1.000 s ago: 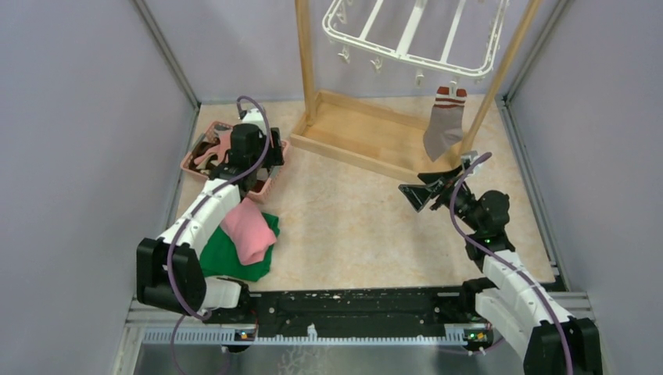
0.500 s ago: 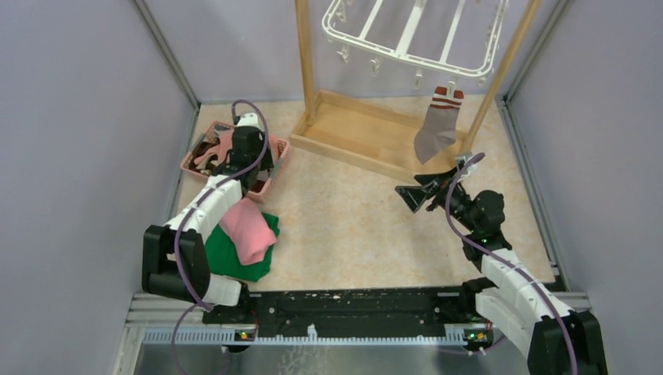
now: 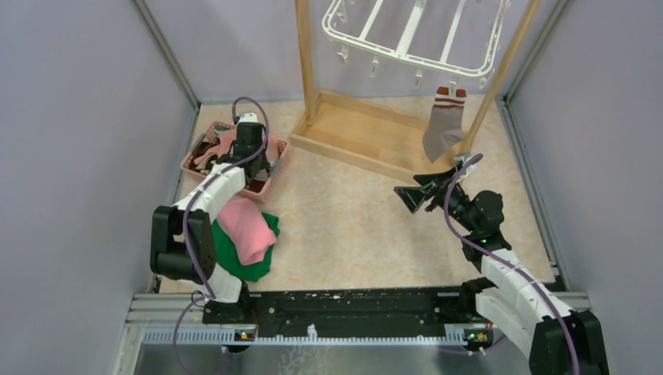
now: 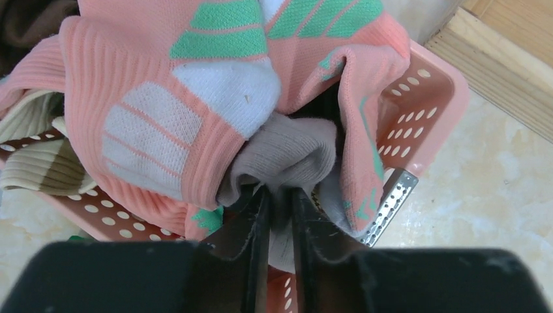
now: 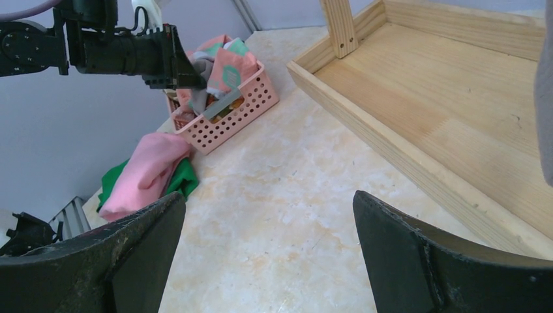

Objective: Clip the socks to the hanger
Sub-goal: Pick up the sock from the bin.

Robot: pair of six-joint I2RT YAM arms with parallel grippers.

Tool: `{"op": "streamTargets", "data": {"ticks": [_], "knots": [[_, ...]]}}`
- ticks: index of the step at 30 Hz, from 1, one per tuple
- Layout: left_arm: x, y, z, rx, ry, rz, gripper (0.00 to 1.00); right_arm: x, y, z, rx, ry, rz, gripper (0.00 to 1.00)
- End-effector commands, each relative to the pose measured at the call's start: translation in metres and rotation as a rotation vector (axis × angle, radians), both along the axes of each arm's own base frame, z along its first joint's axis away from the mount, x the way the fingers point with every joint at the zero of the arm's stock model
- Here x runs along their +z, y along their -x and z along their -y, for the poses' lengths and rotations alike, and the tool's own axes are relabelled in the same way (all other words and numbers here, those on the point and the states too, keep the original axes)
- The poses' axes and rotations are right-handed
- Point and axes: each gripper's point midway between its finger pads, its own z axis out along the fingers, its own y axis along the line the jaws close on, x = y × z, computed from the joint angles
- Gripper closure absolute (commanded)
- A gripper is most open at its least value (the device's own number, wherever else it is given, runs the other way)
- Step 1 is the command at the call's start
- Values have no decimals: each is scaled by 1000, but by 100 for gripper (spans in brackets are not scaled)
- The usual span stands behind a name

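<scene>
The white hanger [image 3: 406,56] hangs in the wooden stand, with one grey sock with a red-white striped cuff [image 3: 444,125] clipped at its right corner. The other socks lie in a pink basket [image 4: 424,98]: a salmon one with teal and white shapes [image 4: 163,98], a brown-cream striped one [image 4: 36,166] and a grey-brown one [image 4: 290,153]. My left gripper [image 4: 279,195] reaches into the basket, its jaws pinched narrow on a fold of the grey-brown sock. Over the bare floor below the clipped sock, my right gripper [image 5: 269,208] stands wide open with nothing in it.
The wooden stand [image 5: 417,124] has a low tray-like base on the floor at the back. A pink cloth [image 3: 246,226] lies on a green cloth [image 3: 227,258] just in front of the basket. A perforated metal strip [image 4: 391,205] sticks out at the basket's edge.
The left gripper's jaws have narrowed onto the grey-brown sock, and its arm has reached further into the basket. The clipped sock sways a little. The right arm has barely moved.
</scene>
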Motion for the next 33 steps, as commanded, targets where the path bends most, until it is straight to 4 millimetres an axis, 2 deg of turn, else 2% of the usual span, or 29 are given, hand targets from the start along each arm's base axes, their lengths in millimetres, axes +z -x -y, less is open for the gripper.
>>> {"op": "streamTargets", "data": {"ticks": [1, 4, 8, 11, 15, 23, 27, 33], "knots": [[24, -5, 1, -10, 24, 42, 83, 12, 1, -2, 4, 4, 57, 2], [43, -2, 0, -15, 19, 94, 91, 12, 1, -2, 4, 7, 55, 2], [79, 5, -5, -13, 12, 207, 96, 12, 2, -2, 4, 8, 57, 1], [107, 11, -1, -48, 30, 301, 99, 13, 1, -2, 4, 9, 58, 1], [147, 22, 9, -110, 77, 444, 100, 12, 1, -2, 5, 11, 54, 2], [219, 39, 17, -146, 154, 630, 100, 12, 1, -2, 5, 13, 54, 2], [238, 43, 15, -136, 165, 676, 100, 13, 2, -3, 8, 13, 58, 1], [272, 50, 39, -240, 270, 742, 100, 13, 3, -3, 10, 12, 58, 1]]}}
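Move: The grey sock is right at the left hand, its middle about 1 cm ahead and 2 cm below the point between the half-open fingers. The pink-and-green sock lies some 7 cm to the left and 5 cm farther out at much the same height; the bin's middle is about 6 cm left, 3 cm ahead and 7 cm down. From the idle right hand the grey sock lies roughly 39 cm left, 13 cm ahead and 10 cm lower. The left fingers shut fully, pinching the grey sock near its foot end while the hand stays almost in place. Keeping that pinch, the hand lifts the sock quickly out of the bin, about 20 cm straight up with some 4 cm of drawing back, the rise slowing towards the end as the wrist tips up about 30 degrees until the fingers point nearly level. ##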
